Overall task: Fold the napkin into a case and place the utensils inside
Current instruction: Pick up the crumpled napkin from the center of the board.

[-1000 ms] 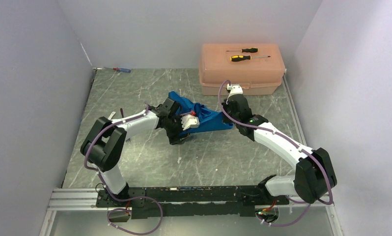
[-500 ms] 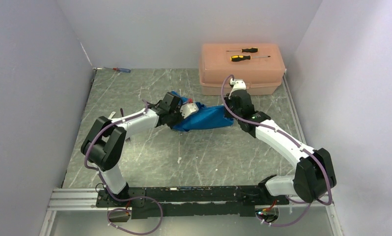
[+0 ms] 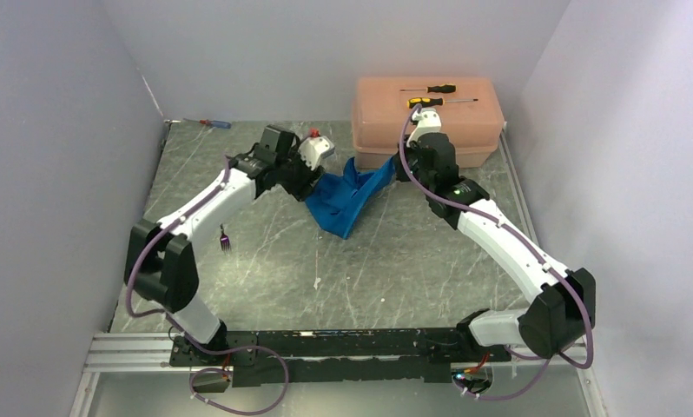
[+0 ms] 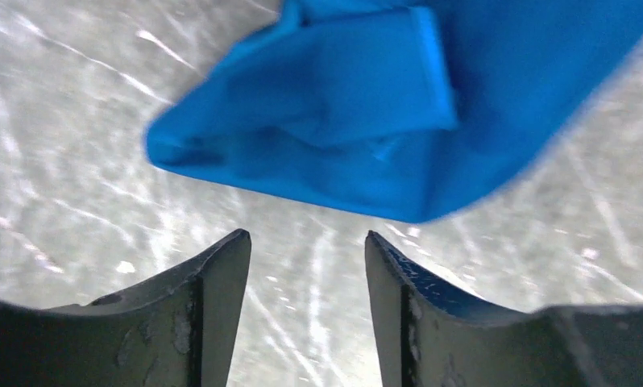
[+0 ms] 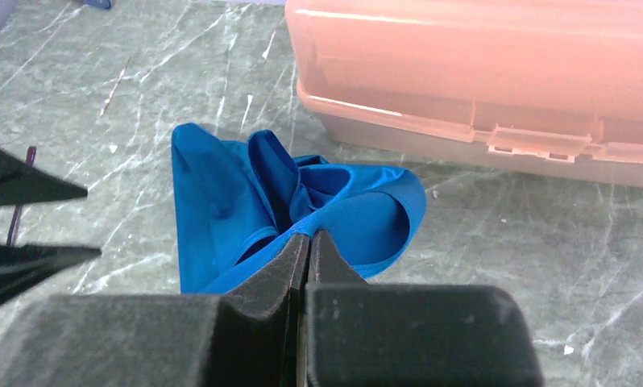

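Observation:
The bright blue napkin (image 3: 347, 198) is bunched and loosely folded, hanging toward the table from one edge. My right gripper (image 3: 401, 168) is shut on that edge (image 5: 309, 238), just in front of the peach box. My left gripper (image 3: 311, 181) is open beside the napkin's left corner. In the left wrist view the cloth (image 4: 367, 121) lies just beyond the fingertips, with only table between them (image 4: 306, 238). A small dark purple fork (image 3: 225, 239) lies on the table to the left, also seen in the right wrist view (image 5: 16, 211).
A large peach plastic box (image 3: 425, 122) stands at the back right with two yellow-and-black screwdrivers (image 3: 430, 95) on its lid. A small blue-and-red screwdriver (image 3: 214, 123) lies at the back left by the wall. Walls close in the table on three sides.
The left gripper let go of the napkin, opened and stayed close beside it. The right gripper kept hold of its edge of the cloth.

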Controlling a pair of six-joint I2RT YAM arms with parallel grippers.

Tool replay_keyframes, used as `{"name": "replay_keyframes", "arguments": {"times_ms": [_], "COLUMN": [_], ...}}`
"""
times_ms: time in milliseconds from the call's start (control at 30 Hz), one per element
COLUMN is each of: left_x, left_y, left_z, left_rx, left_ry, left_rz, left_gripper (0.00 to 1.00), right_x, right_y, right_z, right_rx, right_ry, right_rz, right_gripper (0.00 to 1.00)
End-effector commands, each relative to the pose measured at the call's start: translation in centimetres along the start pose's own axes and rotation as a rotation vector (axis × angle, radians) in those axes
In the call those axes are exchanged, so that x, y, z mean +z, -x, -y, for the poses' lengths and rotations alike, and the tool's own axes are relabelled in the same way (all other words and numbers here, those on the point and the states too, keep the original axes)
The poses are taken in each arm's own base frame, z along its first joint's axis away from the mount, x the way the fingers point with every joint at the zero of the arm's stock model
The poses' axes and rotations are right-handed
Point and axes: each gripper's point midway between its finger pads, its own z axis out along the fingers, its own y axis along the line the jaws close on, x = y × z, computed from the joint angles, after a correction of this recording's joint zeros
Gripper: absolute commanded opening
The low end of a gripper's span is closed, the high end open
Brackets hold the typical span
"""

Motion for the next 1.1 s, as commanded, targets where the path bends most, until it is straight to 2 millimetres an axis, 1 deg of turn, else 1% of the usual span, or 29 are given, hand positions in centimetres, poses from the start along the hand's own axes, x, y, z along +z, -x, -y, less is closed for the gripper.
{"name": "replay_keyframes", "arguments": {"times_ms": [0,67,167,200,233,300,367,433,500,600,667,767,833,933,1067], "left_x": [-1.3,-1.1,-1.0,-0.8,-0.7,-0.5,-0.2,0.4,1.0,1.3,1.5,2.6,3.8,5.3,6.9], "left_y": [-2.4,-2.7,-2.4,-2.5,-2.6,-2.9,-3.2,-3.6,-3.9,-4.1,-3.2,-3.4,-3.5,-3.7,-4.2], "left_z": [6.4,7.8,10.8,11.8,12.6,14.1,14.6,13.9,12.2,10.3,9.3,9.4,9.4,9.4,10.0], "left_rx": [-0.231,-0.301,-0.322,-0.311,-0.286,-0.217,-0.132,-0.032,0.034,0.112,0.138,0.146,0.146,0.156,0.211], "left_ry": [-0.161,-0.181,-0.265,-0.291,-0.305,-0.327,-0.308,-0.233,-0.126,-0.024,0.028,0.014,0.01,0.002,-0.048], "left_rz": [-0.066,-0.076,-0.088,-0.098,-0.105,-0.122,-0.133,-0.145,-0.155,-0.118,-0.073,-0.097,-0.113,-0.137,-0.144], "left_gripper": [0.61,0.62,0.64,0.74,0.82,0.83,0.84,0.84,0.83,0.84,0.85,0.85,0.85,0.86,0.85], "right_x": [-0.8,-0.8,-0.8,-0.7,-0.7,-0.7,-0.7,-0.5,-0.2,0.1,0.3,0.9,1.2,1.3,1.3], "right_y": [2.7,2.6,2.9,3.1,3.4,4.3,5.1,5.8,6.2,6.3,6.0,5.1,4.8,5.0,5.5], "right_z": [-0.7,-0.8,-1.0,-1.0,-1.0,-0.8,-0.7,-0.6,-0.6,-0.5,-0.3,0.1,0.4,1.0,2.0], "right_rx": [-0.003,0.003,0.015,0.017,0.017,0.019,0.018,0.015,0.019,0.029,0.032,0.027,0.025,0.031,0.045], "right_ry": [0.033,0.039,0.043,0.039,0.034,0.013,-0.007,-0.024,-0.033,-0.04,-0.052,-0.066,-0.074,-0.08,-0.078], "right_rz": [0.064,0.062,0.065,0.066,0.07,0.081,0.09,0.091,0.087,0.09,0.086,0.07,0.065,0.069,0.083], "right_gripper": [0.0,0.0,0.0,0.0,0.0,0.0,0.0,0.0,0.0,0.0,0.0,0.0,0.0,0.0,0.0]}}
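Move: The left hand is empty. The napkin's loose near corner lies about 6 cm back, 10 cm right and 14 cm below it; the purple fork is some 8 cm back and 17 cm left, equally low. From the right hand, pinching the napkin's raised end, that corner is about 7 cm back, 12 cm left and 24 cm down, and the toolbox stands 18 cm ahead, 7 cm right and 17 cm below. Left opens, sweeping 12 cm back, then forward-down towards the napkin's near corner; right holds on, rising 3 cm. ##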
